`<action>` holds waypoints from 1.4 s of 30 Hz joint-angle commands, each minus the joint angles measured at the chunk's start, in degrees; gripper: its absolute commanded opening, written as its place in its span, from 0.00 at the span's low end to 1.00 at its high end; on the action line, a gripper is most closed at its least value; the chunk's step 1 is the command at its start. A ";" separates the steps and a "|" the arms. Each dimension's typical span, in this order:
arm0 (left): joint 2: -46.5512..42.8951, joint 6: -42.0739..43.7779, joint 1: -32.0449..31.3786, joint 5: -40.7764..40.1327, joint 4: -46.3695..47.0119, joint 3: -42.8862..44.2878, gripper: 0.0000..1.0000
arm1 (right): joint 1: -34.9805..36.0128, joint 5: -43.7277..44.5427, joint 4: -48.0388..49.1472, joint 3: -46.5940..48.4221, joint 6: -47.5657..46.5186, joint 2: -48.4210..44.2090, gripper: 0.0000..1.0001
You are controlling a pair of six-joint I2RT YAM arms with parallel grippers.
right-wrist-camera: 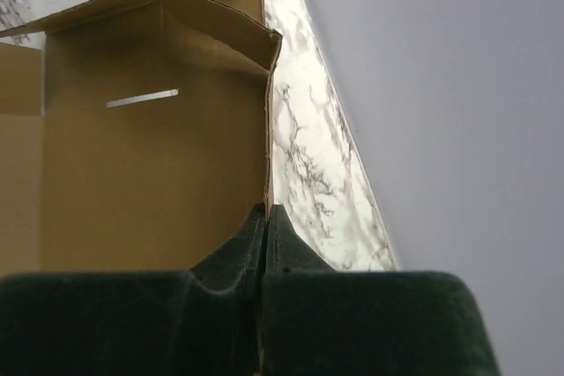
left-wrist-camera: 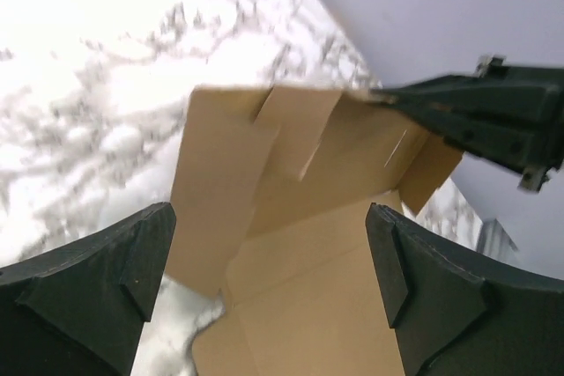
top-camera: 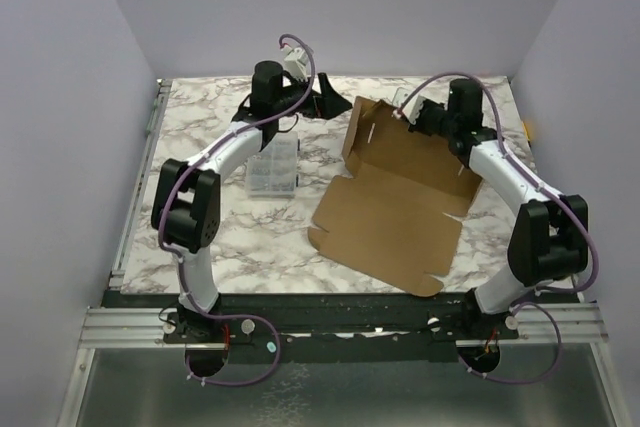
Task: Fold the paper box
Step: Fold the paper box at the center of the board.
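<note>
The paper box (top-camera: 390, 217) is a brown cardboard sheet lying on the right half of the table, with its far panel (top-camera: 372, 132) folded up. My right gripper (top-camera: 407, 113) is shut on the top edge of that raised panel. In the right wrist view, its fingers (right-wrist-camera: 266, 215) pinch the cardboard edge, and the panel (right-wrist-camera: 150, 156) with a slit stands to the left. My left gripper (top-camera: 327, 97) hovers open just left of the raised panel, touching nothing. Between its wide-apart fingers (left-wrist-camera: 269, 235), the left wrist view shows the cardboard (left-wrist-camera: 300, 217) and my right gripper (left-wrist-camera: 480, 116).
A small clear plastic compartment case (top-camera: 272, 168) lies on the marble table (top-camera: 200, 127), left of the box and under my left arm. Lilac walls close in the table at the back and on both sides.
</note>
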 commanded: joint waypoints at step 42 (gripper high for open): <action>-22.62 19.98 -4.78 -12.32 52.19 -54.97 0.98 | 18.38 15.56 -6.14 -30.11 -27.38 -29.10 0.01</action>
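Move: The right hand already pinches the upper edge of the paper box's slotted wall. The box's flat panel has its middle about 15 cm back, 5 cm left and 20 cm below; the left end wall is some 11 cm left, 2 cm ahead and 8 cm lower. From the open left hand that end wall is about 7 cm right, 1 cm back and 10 cm below, the plastic tray 14 cm left, 6 cm back, 21 cm below. Still pinching the wall's edge, the right hand draws it back over the flat panel by roughly 13 cm and a little left, nearly level, rolling its left side down and tipping its fingers up before settling. The left hand, wide open and touching nothing, rises briefly, sinks, and travels back about 11 cm and somewhat left beside the end wall, its fingers tipping up. ##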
